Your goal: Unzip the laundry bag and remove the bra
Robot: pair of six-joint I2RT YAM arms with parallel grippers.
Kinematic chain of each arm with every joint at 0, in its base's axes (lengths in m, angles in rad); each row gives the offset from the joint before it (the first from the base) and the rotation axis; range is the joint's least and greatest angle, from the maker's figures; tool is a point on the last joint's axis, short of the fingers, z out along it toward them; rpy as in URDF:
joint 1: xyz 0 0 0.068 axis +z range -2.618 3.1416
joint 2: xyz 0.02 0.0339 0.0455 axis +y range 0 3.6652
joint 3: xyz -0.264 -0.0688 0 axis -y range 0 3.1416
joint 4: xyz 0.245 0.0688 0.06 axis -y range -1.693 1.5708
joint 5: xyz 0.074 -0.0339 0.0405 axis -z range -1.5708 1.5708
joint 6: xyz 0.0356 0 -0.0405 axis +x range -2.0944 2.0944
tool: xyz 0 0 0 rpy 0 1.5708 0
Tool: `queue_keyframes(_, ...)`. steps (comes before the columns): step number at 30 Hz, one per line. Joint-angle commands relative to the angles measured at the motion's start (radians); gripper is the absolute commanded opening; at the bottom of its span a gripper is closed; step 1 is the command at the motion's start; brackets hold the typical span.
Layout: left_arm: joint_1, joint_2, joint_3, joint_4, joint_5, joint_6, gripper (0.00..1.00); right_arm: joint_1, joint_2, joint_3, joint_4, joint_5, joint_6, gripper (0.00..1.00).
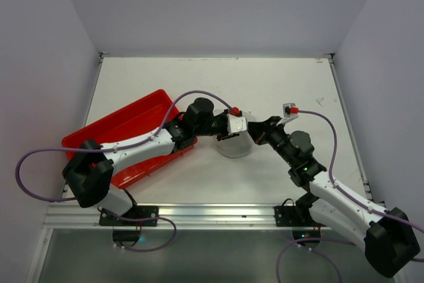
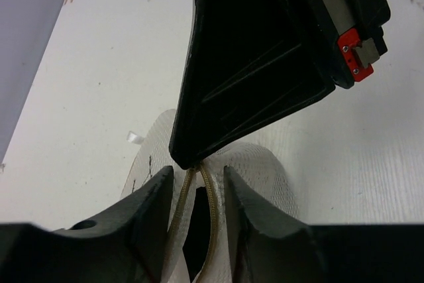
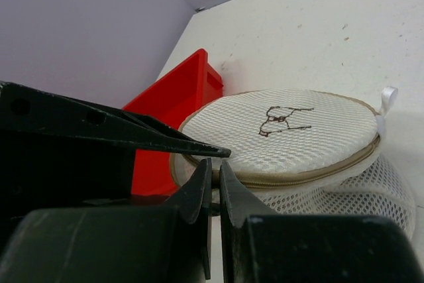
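Note:
The laundry bag point(image 1: 236, 146), a round white mesh drum with a tan zipper rim, sits at mid-table between both arms. In the right wrist view its lid point(image 3: 285, 127) bears a small brown sketch. My right gripper point(image 3: 215, 169) is shut on the bag's zipper at the rim's near end. From the left wrist view my left gripper point(image 2: 197, 178) straddles the parted zipper tapes point(image 2: 211, 203), its jaws apart with mesh between them. A black gap point(image 2: 195, 230) shows between the tapes; I cannot tell if it is the bra.
A red plastic tray point(image 1: 126, 127) lies left of the bag, partly under my left arm point(image 1: 142, 144). Its corner point(image 3: 182, 97) rises just behind the bag in the right wrist view. Grey walls close in the table at the back and both sides.

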Motion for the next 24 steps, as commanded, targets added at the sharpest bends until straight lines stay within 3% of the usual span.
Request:
queue_keyframes(1,0.0,-0.019,-0.01,0.03,-0.021,0.019,0.37,0.007,-0.02,0.038,0.023,0.021,-0.019,0.0)
queue_keyframes(8,-0.002,-0.059,-0.042,0.063,-0.081,0.012,0.06,0.007,-0.035,0.03,0.013,0.036,-0.028,0.0)
queue_keyframes(11,-0.002,-0.067,-0.053,0.07,-0.09,0.012,0.0,0.007,-0.044,0.024,-0.001,0.047,-0.031,0.0)
queue_keyframes(24,0.001,-0.197,-0.17,0.16,-0.113,0.012,0.0,-0.008,-0.06,-0.025,-0.021,0.151,-0.057,0.0)
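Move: The laundry bag's zipper edges run between the left hand's half-open fingers, roughly 1 cm beyond the hand point to the right and level with it front to back. The bag's middle is some 4 cm to the left hand's left, 5 cm back and 8 cm below; the white tag is about 6 cm ahead, neither left nor right, and 4 cm lower. From the right hand, which pinches the zipper's end, those edges lie around 2 cm left. Closing almost in place, the left fingers go from half open to shut and pinch the two zipper edges together just left of the right hand's grip. The left hand then draws about 2 cm to the left, rising some 1 cm and easing slightly back, while the right hand keeps its pinch on the zipper's end and pulls away to the right by a bit over 1 cm. ##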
